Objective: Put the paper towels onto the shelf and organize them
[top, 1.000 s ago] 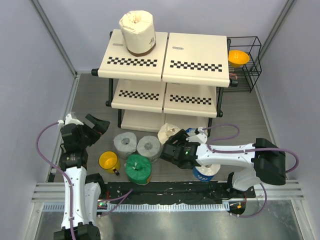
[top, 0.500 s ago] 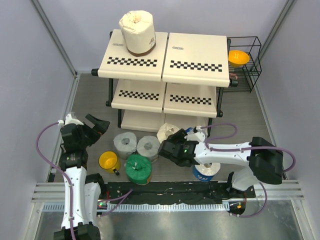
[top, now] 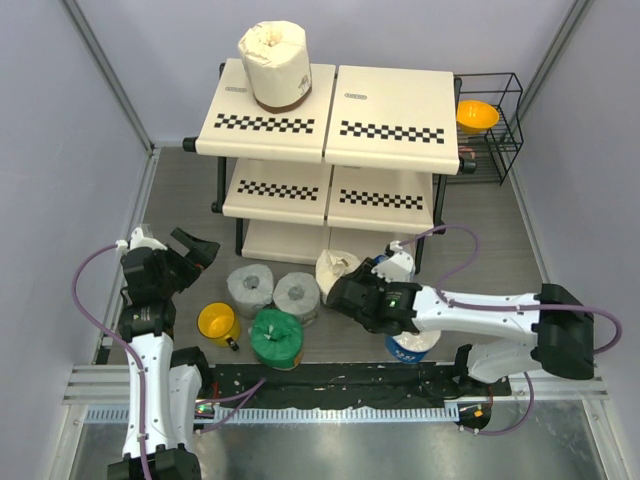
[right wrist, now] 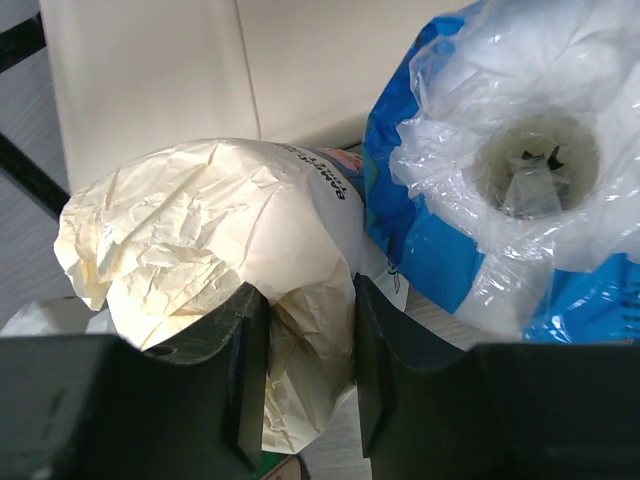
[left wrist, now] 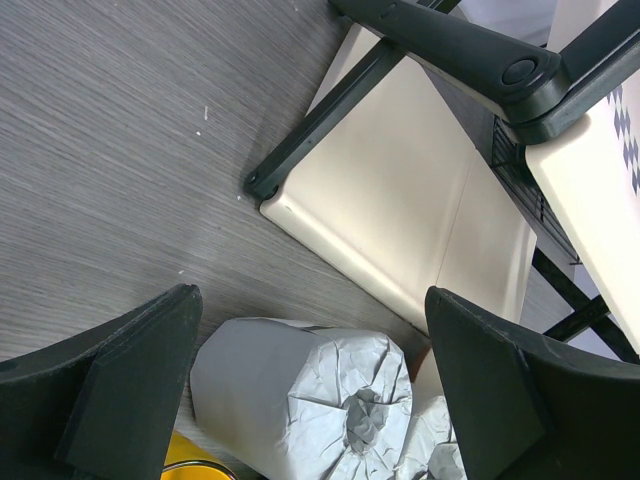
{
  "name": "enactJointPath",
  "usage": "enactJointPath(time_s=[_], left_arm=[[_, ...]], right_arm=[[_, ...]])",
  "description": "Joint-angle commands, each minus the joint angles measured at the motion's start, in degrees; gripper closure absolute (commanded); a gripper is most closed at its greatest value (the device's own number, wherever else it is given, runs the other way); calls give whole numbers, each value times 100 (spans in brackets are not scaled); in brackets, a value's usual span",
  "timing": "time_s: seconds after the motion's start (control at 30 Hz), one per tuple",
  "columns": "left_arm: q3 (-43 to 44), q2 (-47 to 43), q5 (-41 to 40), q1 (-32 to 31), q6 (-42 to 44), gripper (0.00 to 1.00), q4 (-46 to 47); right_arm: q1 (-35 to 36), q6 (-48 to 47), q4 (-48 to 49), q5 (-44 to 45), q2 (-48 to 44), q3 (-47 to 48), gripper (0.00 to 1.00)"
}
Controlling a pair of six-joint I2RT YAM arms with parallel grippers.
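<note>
My right gripper is shut on the crumpled wrapper of a cream paper towel roll on the floor in front of the shelf. In the right wrist view both fingers pinch the cream roll at its edge, and a blue-and-white roll lies just right of it. Another cream roll stands on the shelf's top board. Two grey rolls and a green roll sit on the floor. My left gripper hangs open above bare floor left of the grey rolls, touching nothing.
A yellow mug stands beside the green roll. A black wire rack with an orange bowl is right of the shelf. A second blue-and-white roll sits under my right arm. The shelf's bottom board lies just beyond the grey rolls.
My right gripper has closed onto the cream roll on the floor, and the right arm's elbow has swung to the right. The left arm has not moved.
</note>
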Motion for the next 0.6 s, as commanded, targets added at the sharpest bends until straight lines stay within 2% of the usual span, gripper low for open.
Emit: enactJointPath(time_s=[0.0,0.13,0.27,0.37,0.4,0.57], left_arm=[[22,-45,103,35,16,0,186],[13,-36,94,26,8,0,186],[13,-36,85,44,8,0,186],[22,-53,77,35,8,0,186],[13,-53,77,35,8,0,177],[22,-36,77,35,16,0,168]], right_arm=[[102,-704,42,291,-794,141,80],[119,-1326,103,318,-1409,176,80],[119,-2599,630,-50,-1963,238,80],[128,-3751,1218,-770,-2280,291,78],[119,-4276,1368,-1312,-2359,326,78],[128,-5027,1642,-2554,-2158,984,78]])
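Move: The right hand already pinches the cream paper towel roll. The shelf's top board, its likely goal, is centred about 16 cm ahead, 3 cm left and 21 cm up; the placed roll stands there 18 cm ahead, 11 cm left and 26 cm up. The blue roll is about 1 cm ahead and 7 cm right, the nearer grey roll 2 cm back and 11 cm left, both 5 cm lower. From the left hand the board is 14 cm ahead, 21 cm right and 14 cm up. Keeping its pinch, the right hand lifts the cream roll about 12 cm, turning some 30 degrees counter-clockwise. ##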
